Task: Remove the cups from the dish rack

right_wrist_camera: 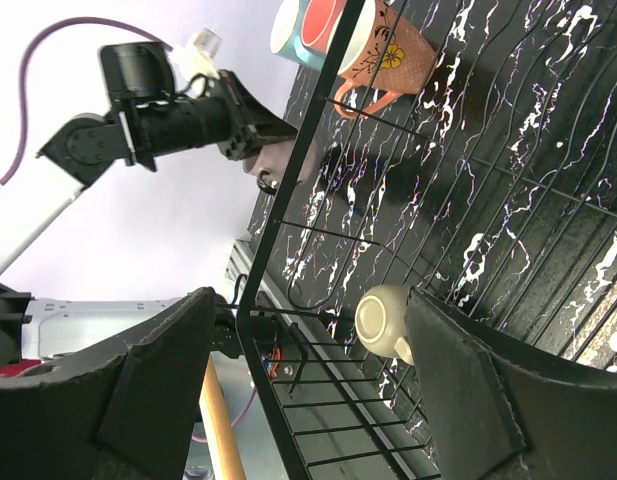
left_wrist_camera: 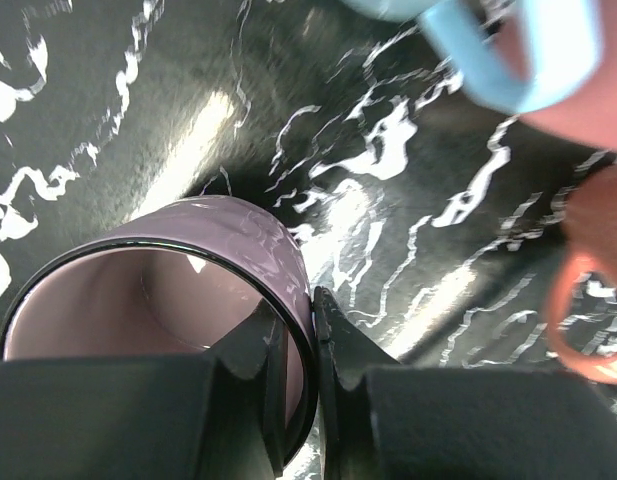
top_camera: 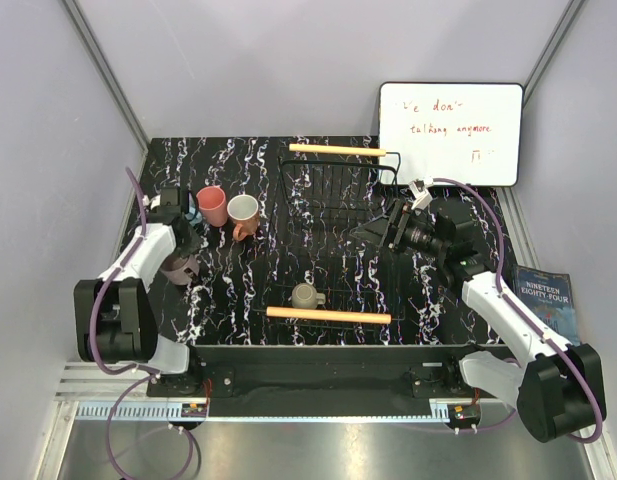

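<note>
My left gripper point(top_camera: 182, 250) is shut on the wall of the mauve cup point(top_camera: 177, 267) at the table's left side, one finger inside the rim and one outside point(left_wrist_camera: 306, 312). I cannot tell whether this mauve cup point(left_wrist_camera: 178, 285) rests on the table. The pink cup point(top_camera: 211, 205) and orange cup point(top_camera: 243, 215) stand just beyond it, left of the dish rack point(top_camera: 333, 190). A light blue cup point(left_wrist_camera: 508, 55) shows next to them. The olive-grey cup point(top_camera: 306, 296) lies inside the rack near the front wooden handle point(top_camera: 328, 316). My right gripper point(top_camera: 384, 232) hangs open over the rack's right part, and its view shows the olive-grey cup point(right_wrist_camera: 383, 318) beyond its fingers.
A white whiteboard point(top_camera: 450, 133) leans at the back right, touching the rack's far corner. A blue book point(top_camera: 546, 300) lies off the table's right edge. The rack's far wooden handle point(top_camera: 338, 150) runs along the back. Grey walls enclose the table.
</note>
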`<state>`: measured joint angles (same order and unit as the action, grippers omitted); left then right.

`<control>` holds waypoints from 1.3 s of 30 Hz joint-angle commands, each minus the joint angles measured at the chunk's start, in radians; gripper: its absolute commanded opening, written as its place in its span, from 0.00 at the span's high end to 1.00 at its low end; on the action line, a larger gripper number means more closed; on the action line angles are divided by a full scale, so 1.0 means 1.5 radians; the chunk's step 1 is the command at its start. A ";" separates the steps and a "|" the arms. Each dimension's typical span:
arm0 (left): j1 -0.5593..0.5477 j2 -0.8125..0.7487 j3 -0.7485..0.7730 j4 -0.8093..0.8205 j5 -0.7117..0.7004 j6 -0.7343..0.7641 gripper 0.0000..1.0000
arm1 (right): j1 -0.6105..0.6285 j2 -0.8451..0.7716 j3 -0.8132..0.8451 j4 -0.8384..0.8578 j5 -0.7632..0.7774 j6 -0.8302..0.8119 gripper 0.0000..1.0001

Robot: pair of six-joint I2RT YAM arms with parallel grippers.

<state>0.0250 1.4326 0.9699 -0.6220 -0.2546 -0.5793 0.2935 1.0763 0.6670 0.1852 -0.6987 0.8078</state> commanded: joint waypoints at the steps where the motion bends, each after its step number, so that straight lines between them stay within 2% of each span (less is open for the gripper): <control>1: 0.002 0.006 -0.012 0.064 -0.002 -0.013 1.00 | 0.000 -0.003 0.003 0.016 -0.002 -0.011 0.16; 14: 0.011 0.070 -0.003 0.074 -0.006 -0.002 1.00 | 0.000 0.003 -0.003 0.019 0.000 -0.010 0.16; 20: 0.013 0.068 -0.005 0.052 -0.005 -0.018 0.99 | -0.001 -0.005 -0.011 0.012 0.000 -0.016 0.16; 22: 0.013 0.051 -0.003 0.041 0.000 -0.021 0.89 | 0.000 -0.006 -0.012 0.009 0.001 -0.015 0.16; 23: 0.013 0.043 -0.003 0.039 0.001 -0.021 0.80 | 0.000 -0.007 -0.010 0.009 0.001 -0.015 0.16; 30: 0.012 -0.037 0.019 -0.002 0.022 -0.022 0.43 | 0.000 0.000 0.000 0.003 0.001 -0.017 0.16; 33: 0.012 -0.072 0.035 -0.030 0.020 -0.021 0.35 | 0.000 0.003 0.007 -0.006 0.004 -0.021 0.16; 36: 0.007 -0.128 0.058 -0.053 0.021 -0.028 0.31 | -0.001 0.012 0.028 -0.038 0.010 -0.040 0.16; 39: -0.013 -0.165 0.090 -0.073 0.014 -0.038 0.28 | 0.006 0.038 0.089 -0.143 0.032 -0.090 0.16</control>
<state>0.0322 1.2770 1.0187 -0.6880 -0.2356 -0.6144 0.2935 1.0920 0.6739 0.1139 -0.6960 0.7708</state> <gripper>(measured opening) 0.705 0.840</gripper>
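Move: Just below the left hand, whose fingers hold the mauve mug's right-hand wall, its put-down spot on the table centres about 10 cm down, 3 cm left and 1 cm back. The blue mug stands about 15 cm ahead and 5 cm left of the hand, the pink mug 15 cm ahead and 5 cm right, the orange mug 13 cm ahead and 13 cm right. From the right hand the spot lies about 50 cm left, 3 cm farther out and 25 cm below. Lowering the still-pinched mauve mug, the left hand sinks about 3 cm to the table behind the blue and pink mugs and pauses low. Its fingers then open wide and let go of the mug wall, and the hand rises some 8 cm nearly straight up, the fingertips swinging about 10 degrees forward. ##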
